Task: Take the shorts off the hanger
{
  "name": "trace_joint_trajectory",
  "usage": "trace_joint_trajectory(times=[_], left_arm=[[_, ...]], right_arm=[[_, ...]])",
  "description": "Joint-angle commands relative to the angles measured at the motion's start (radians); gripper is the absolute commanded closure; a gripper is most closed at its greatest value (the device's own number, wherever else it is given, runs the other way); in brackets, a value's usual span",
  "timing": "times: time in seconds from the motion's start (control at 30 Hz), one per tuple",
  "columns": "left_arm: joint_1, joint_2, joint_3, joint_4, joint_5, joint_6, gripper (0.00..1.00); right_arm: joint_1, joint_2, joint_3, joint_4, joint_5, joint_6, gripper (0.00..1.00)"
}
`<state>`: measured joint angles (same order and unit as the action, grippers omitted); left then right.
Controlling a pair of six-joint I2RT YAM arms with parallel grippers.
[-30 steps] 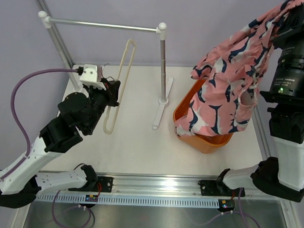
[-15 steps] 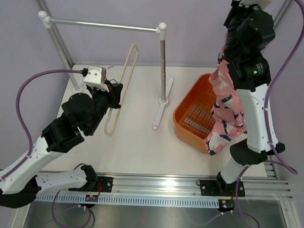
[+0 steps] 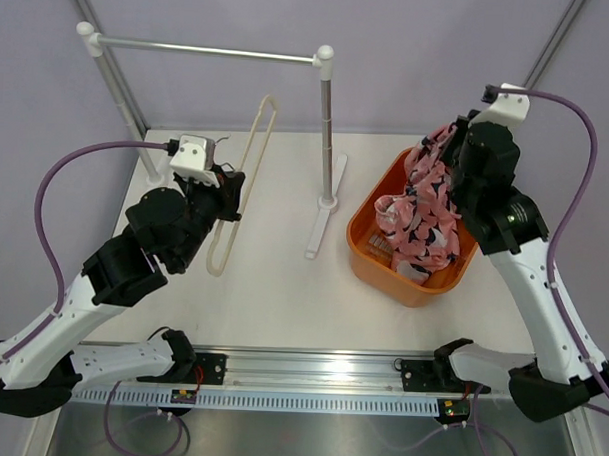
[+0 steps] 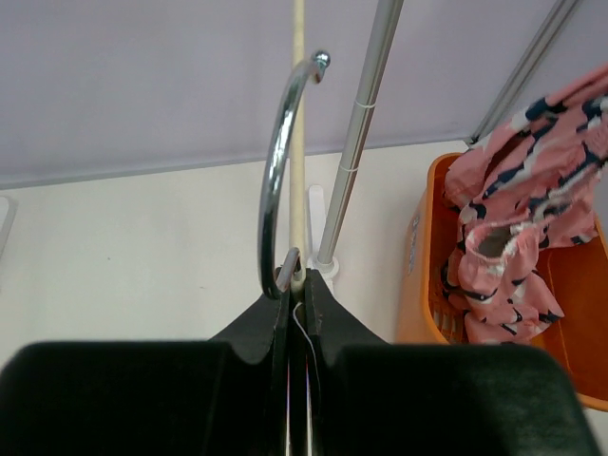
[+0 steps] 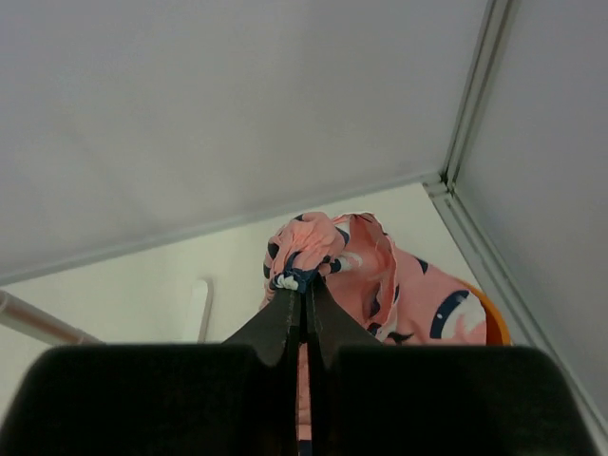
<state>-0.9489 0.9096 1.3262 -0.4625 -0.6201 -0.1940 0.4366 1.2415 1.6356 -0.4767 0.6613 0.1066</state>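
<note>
The pink shorts (image 3: 421, 214) with navy and white blotches hang from my right gripper, bunched down into the orange basket (image 3: 362, 233). My right gripper (image 3: 446, 143) is shut on a fold of the shorts (image 5: 380, 285) at its tips (image 5: 304, 287), above the basket's far side. The cream hanger (image 3: 243, 176) stands bare between the rail stand's two posts. My left gripper (image 3: 229, 182) is shut on the hanger (image 4: 298, 142) at its neck, just below the metal hook (image 4: 277, 180), as its tips (image 4: 297, 281) show. The shorts (image 4: 518, 242) also show at the right of the left wrist view.
A grey metal rail stand (image 3: 324, 129) with a top bar (image 3: 206, 51) stands between the two arms; its flat foot (image 3: 322, 224) lies on the white table. The basket (image 4: 420, 275) sits right of the stand's posts (image 4: 359, 142). Frame posts rise at the table's back corners.
My right arm has swung down from high up, bringing the shorts from hanging in the air down into the orange basket. The left arm and hanger have barely shifted.
</note>
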Motion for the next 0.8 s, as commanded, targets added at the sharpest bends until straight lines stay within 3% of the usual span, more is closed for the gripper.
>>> trace_joint_trajectory(times=[0.0,0.23,0.27,0.3,0.4,0.43,0.53,0.67,0.77], left_arm=[[0.001,-0.017,0.028,0.007,0.005,-0.022,1.00],[0.001,-0.023,0.053,-0.059,-0.027,-0.047,1.00],[0.002,-0.021,0.059,-0.088,-0.029,-0.051,1.00],[0.001,-0.011,0.070,-0.105,-0.027,-0.064,1.00],[0.001,0.012,0.113,-0.183,0.012,-0.087,1.00],[0.002,0.032,0.135,-0.229,0.023,-0.091,1.00],[0.012,0.086,0.175,-0.310,0.048,-0.096,1.00],[0.071,0.138,0.234,-0.343,0.149,-0.093,1.00],[0.229,0.175,0.248,-0.328,0.290,-0.091,1.00]], right_arm=[[-0.047,-0.134,-0.190,-0.006,-0.001,0.188,1.00],[-0.104,-0.159,-0.471,-0.057,-0.123,0.320,0.96],[-0.107,-0.155,-0.503,-0.051,-0.161,0.333,0.90],[-0.113,-0.143,-0.513,-0.046,-0.178,0.341,0.73],[-0.114,-0.114,-0.522,-0.054,-0.235,0.350,0.50],[-0.116,-0.113,-0.519,-0.057,-0.261,0.354,0.36],[-0.116,-0.134,-0.517,-0.031,-0.323,0.357,0.24],[-0.114,-0.152,-0.461,-0.030,-0.420,0.347,0.14],[-0.116,-0.160,-0.427,-0.017,-0.502,0.335,0.11]])
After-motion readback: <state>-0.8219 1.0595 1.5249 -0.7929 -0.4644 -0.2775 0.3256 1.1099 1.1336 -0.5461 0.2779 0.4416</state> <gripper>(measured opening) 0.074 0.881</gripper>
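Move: The right hand grips the shorts, already hanging into the orange basket, whose middle lies about 38 cm below the hand, some 4 cm back and level sideways. The rack's white foot stands roughly 20 cm to this hand's left, 3 cm farther out and 43 cm down. From the left hand, still holding the hanger, the basket is about 35 cm right, 7 cm ahead and 36 cm down. The right hand sinks about 22 cm towards the basket, opens wide to release the shorts, then rises slightly. ##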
